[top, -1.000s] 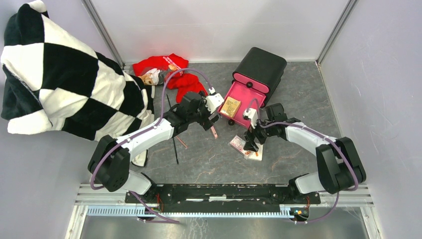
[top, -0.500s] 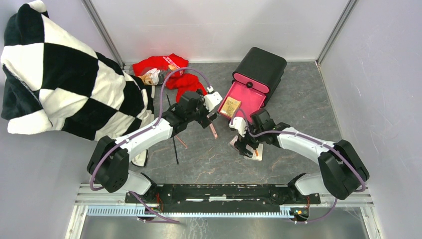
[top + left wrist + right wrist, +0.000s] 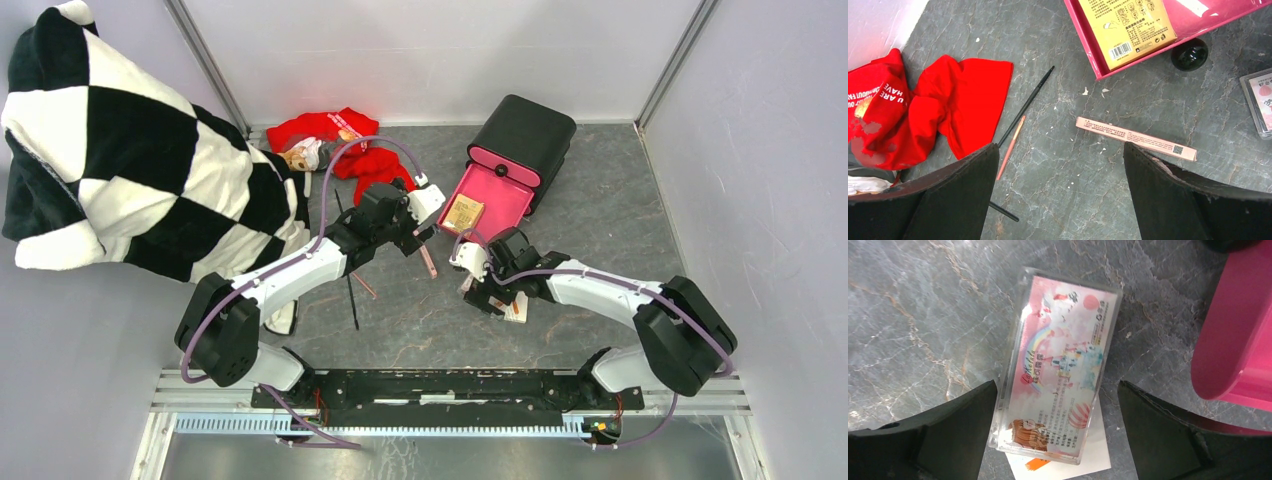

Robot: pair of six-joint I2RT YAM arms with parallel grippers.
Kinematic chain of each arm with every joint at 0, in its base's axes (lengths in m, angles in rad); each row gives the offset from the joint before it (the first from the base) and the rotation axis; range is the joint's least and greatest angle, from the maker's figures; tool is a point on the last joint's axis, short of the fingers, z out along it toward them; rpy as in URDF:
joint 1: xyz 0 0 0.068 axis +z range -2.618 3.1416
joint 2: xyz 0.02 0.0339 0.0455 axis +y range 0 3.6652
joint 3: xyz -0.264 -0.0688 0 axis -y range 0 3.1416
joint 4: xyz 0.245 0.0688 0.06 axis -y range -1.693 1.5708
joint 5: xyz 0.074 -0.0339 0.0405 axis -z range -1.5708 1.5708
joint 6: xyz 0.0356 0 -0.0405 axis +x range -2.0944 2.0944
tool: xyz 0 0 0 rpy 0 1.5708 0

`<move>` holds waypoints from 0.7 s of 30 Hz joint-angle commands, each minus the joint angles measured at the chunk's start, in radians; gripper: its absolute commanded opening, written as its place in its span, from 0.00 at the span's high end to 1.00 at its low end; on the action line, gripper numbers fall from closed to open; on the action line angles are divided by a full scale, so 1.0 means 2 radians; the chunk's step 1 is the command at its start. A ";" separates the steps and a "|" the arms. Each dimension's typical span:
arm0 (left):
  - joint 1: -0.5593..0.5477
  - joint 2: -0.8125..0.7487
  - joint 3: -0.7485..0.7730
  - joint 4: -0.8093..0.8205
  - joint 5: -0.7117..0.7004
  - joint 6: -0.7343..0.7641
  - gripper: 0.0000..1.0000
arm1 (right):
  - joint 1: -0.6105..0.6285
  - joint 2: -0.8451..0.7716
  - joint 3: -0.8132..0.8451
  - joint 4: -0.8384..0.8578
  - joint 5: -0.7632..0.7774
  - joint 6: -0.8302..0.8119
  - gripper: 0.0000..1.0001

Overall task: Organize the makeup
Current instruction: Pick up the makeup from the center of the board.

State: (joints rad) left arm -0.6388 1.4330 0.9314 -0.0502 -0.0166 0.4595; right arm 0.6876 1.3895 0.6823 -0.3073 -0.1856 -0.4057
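The clear pink-printed packet point(image 3: 1060, 365) lies on the floor, its lower end over a white card point(image 3: 1088, 460). My right gripper point(image 3: 1057, 385) hangs open above it, one finger at each long side, not touching. In the top view the right gripper point(image 3: 480, 293) covers most of the packet. My left gripper point(image 3: 1060, 146) is open and empty above bare floor. A long pink stick box point(image 3: 1135, 138) lies just beyond its right finger. A black pencil point(image 3: 1025, 106) and a thin pink pencil point(image 3: 1010, 147) lie by its left finger.
A black box point(image 3: 523, 135) stands at the back with its pink drawer point(image 3: 500, 200) pulled out, a yellow packet point(image 3: 465, 212) inside. Red cloth point(image 3: 340, 145) lies at the back left. A black-and-white checked blanket point(image 3: 130, 150) covers the left side.
My right gripper has turned and come down a little, ending over the packet, its jaws widening slightly. The left arm has stayed put.
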 commanded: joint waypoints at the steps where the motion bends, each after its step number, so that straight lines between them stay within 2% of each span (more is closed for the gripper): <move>1: 0.003 -0.004 -0.001 0.020 -0.009 0.022 0.00 | 0.002 0.016 0.008 0.005 0.033 0.016 0.02; 9: 0.003 -0.001 -0.005 0.024 -0.011 0.025 0.00 | 0.002 0.032 0.013 0.000 0.022 0.012 0.03; 17: 0.008 -0.009 -0.008 0.023 -0.011 0.021 0.00 | -0.003 0.037 0.039 -0.012 -0.002 -0.004 0.22; 21: 0.017 -0.019 -0.007 0.038 -0.011 0.006 0.00 | -0.005 0.029 0.048 -0.016 -0.014 -0.009 0.28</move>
State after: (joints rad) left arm -0.6258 1.4334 0.9165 -0.0463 -0.0261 0.4702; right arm 0.6853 1.4582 0.7231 -0.3351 -0.1905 -0.4015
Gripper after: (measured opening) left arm 0.993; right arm 0.747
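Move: The makeup palette lies almost under the right hand, its middle about 2 cm ahead, 2 cm to the left and 2 cm below, long edges between the open fingers. The notepad under its near end is some 5 cm to the right and 1 cm back; the drawer knob sits about 12 cm ahead and 5 cm left, the open drawer's middle some 19 cm straight ahead. From the left hand the palette is roughly 11 cm right, 11 cm back and 13 cm below. Around the clear makeup palette, nearer its notepad end, the right hand's open fingers first sink about 1 cm towards the table. The hand then stays nearly in place, tipping only slightly, while the fingers close by about a quarter of their range from either side and come up against the palette's long edges. ##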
